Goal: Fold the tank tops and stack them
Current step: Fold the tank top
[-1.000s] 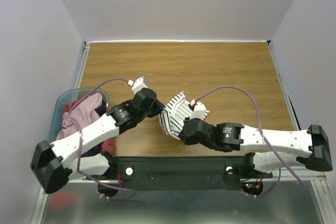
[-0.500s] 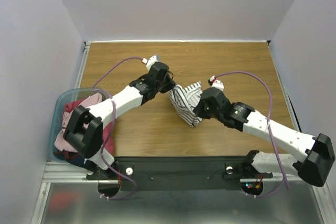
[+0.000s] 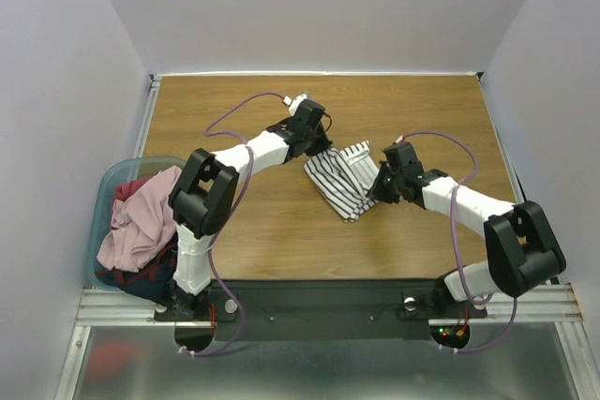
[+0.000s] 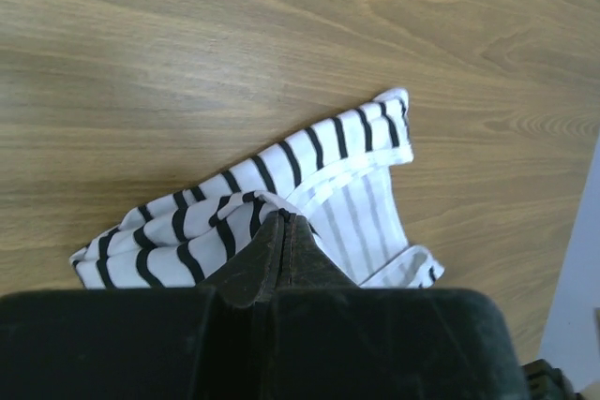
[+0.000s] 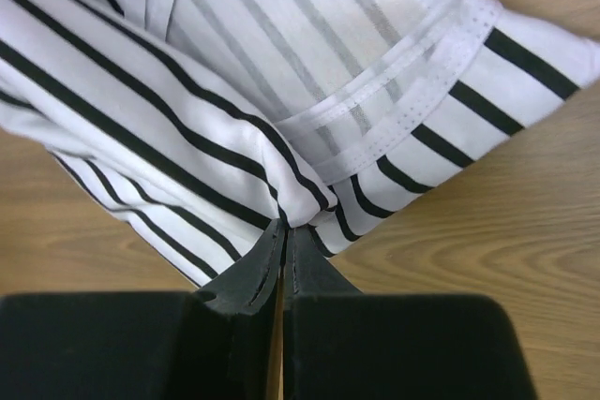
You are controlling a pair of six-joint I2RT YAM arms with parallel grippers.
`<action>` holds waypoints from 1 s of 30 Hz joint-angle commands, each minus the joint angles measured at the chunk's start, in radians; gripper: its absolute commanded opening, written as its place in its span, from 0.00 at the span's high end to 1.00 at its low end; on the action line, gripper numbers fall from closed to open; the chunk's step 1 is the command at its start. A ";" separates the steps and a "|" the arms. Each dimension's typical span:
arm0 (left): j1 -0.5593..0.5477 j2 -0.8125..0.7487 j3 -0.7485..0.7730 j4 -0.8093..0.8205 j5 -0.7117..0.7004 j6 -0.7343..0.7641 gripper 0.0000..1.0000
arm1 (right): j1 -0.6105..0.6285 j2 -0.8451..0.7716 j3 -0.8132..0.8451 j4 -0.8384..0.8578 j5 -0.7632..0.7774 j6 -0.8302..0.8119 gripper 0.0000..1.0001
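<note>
A white tank top with thin black stripes [image 3: 343, 178] lies bunched at the middle of the wooden table [image 3: 422, 110]. My left gripper [image 3: 316, 145] is shut on its left edge, and in the left wrist view the striped tank top [image 4: 281, 175] meets the closed gripper [image 4: 284, 217]. On the right side, my right gripper [image 3: 380, 185] is shut on a fold of that same top. The right wrist view shows the striped cloth [image 5: 234, 91] pinched at the gripper [image 5: 286, 227]. A dusty pink tank top [image 3: 141, 217] lies heaped over dark red and navy ones in the tub.
A translucent light-blue plastic tub [image 3: 114, 175] stands at the table's left edge near the left arm's base. Purple cables loop above both arms. Bare wood [image 3: 281, 231] lies between the striped top and the black base rail [image 3: 319, 299].
Both arms have stretched away from their bases toward the table's middle, carrying the striped top farther back and shifting it to the right between the two shut grippers.
</note>
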 commanded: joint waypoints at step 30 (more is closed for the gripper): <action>0.318 -0.686 -0.476 -0.090 -0.140 0.186 1.00 | 0.821 0.281 0.424 0.228 0.049 0.248 1.00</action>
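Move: The left hand holds one edge of the tank top, whose bunched middle lies about 9 cm back, 5 cm right and 8 cm below. Bare wood for it is roughly 15 cm back and 15 cm left; the clothes bin is some 20 cm back and 50 cm left. From the right hand, also pinching, that bare patch is about 28 cm left and 2 cm back, the tank top's middle 8 cm left and 4 cm ahead. Both grippers keep their pinch on the striped tank top and carry it left towards the bin. The left hand goes about 20 cm left, drawing back 6 cm and rising near the end. The right sweeps nearly 30 cm left, some 13 cm back and 9 cm up, turning about 30 degrees counter-clockwise and ending almost straight behind the left hand. ##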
